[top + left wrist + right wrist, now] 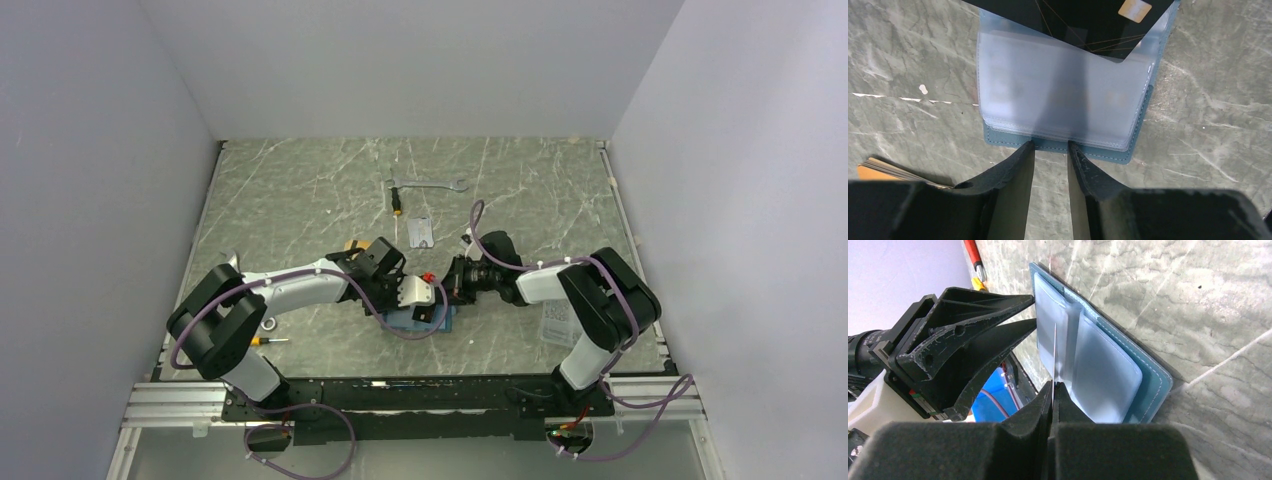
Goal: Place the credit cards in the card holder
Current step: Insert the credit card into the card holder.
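Observation:
The teal card holder (1058, 146) lies open on the table, its clear pockets (1063, 95) facing up. My left gripper (1049, 146) is open, its two fingertips resting on the holder's near teal edge with nothing between them. My right gripper (1054, 385) is shut on a black credit card (1083, 20) with a gold chip. That card (1054, 352) shows edge-on in the right wrist view, its far edge among the holder's (1153, 375) pockets. A stack of orange credit cards (883, 170) lies on the table left of the left gripper. Both grippers meet over the holder (400, 321) in the top view.
A wrench (428, 184) and a small screwdriver (398, 208) lie at the back, with a clear packet (420, 232) near them. Another printed packet (555, 322) sits under the right arm. A red-handled tool (973, 255) lies towards the left arm's base.

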`<action>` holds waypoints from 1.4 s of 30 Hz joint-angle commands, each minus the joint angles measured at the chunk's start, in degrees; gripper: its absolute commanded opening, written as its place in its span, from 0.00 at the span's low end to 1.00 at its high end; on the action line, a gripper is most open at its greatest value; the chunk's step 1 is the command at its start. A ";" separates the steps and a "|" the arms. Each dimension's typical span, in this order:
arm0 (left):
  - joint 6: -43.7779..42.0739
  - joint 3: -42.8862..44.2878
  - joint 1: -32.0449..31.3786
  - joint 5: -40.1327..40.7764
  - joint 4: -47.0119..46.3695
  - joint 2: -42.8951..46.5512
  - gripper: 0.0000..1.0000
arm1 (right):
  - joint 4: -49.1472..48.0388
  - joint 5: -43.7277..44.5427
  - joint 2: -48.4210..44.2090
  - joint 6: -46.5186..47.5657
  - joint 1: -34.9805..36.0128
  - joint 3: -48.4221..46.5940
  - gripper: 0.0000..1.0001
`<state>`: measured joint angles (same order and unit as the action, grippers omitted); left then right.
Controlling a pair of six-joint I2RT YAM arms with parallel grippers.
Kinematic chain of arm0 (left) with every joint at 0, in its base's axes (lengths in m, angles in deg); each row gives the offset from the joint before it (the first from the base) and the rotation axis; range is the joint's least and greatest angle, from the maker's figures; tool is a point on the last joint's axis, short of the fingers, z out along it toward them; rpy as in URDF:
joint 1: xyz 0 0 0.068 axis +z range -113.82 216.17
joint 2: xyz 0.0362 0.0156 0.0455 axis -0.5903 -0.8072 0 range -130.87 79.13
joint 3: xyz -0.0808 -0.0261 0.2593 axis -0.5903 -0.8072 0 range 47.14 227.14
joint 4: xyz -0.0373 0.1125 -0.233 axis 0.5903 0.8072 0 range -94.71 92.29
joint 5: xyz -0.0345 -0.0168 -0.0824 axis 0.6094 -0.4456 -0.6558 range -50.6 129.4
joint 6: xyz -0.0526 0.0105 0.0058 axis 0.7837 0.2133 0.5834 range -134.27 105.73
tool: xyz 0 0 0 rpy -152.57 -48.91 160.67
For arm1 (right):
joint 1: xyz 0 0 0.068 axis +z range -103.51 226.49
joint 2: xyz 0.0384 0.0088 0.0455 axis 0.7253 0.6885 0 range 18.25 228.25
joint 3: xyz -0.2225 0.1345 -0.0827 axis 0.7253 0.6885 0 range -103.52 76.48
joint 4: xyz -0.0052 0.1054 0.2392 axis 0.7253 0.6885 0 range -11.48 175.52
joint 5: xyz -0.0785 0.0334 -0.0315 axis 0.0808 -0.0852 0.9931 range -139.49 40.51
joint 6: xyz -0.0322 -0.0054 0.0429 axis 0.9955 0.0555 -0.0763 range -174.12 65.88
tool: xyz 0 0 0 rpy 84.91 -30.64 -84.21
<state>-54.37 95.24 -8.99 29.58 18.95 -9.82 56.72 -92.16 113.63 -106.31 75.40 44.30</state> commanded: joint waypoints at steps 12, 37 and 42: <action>-1.21 -2.17 -0.25 2.15 1.40 0.44 0.34 | -4.78 -0.02 1.31 -0.25 0.64 2.47 0.00; -1.05 -2.97 -0.19 4.11 1.72 -0.30 0.12 | -13.48 -1.05 -0.59 -3.10 -2.98 6.71 0.00; -0.95 -2.71 -0.27 4.01 2.08 -0.52 0.10 | -15.82 -0.99 0.60 -4.46 -2.77 6.87 0.00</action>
<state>-54.30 94.04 -9.69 29.91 18.58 -9.08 44.89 -93.43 114.57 -110.74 72.53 50.79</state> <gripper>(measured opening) 0.111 0.007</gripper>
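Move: The right hand holds a black credit card whose leading edge hangs over the holder's left page. That page's middle is about 7 cm to this hand's left, 1 cm back and 4 cm below; the right page is nearly underneath, 1 cm back and 1 cm right. The silver card lies some 17 cm ahead, 2 cm left. From the left hand, at the holder's left edge, the left page's middle is 3 cm right, 1 cm back and 1 cm below. Back and down first, by a little over 1 cm each, the right hand carries the black card low over the card holder; then it comes forward again and draws about 1.5 cm to the right, towards the holder's spine, keeping its pinch. Meanwhile the left hand, easing back half a centimetre, brings its part-open fingers nearly shut at the holder's left edge. ##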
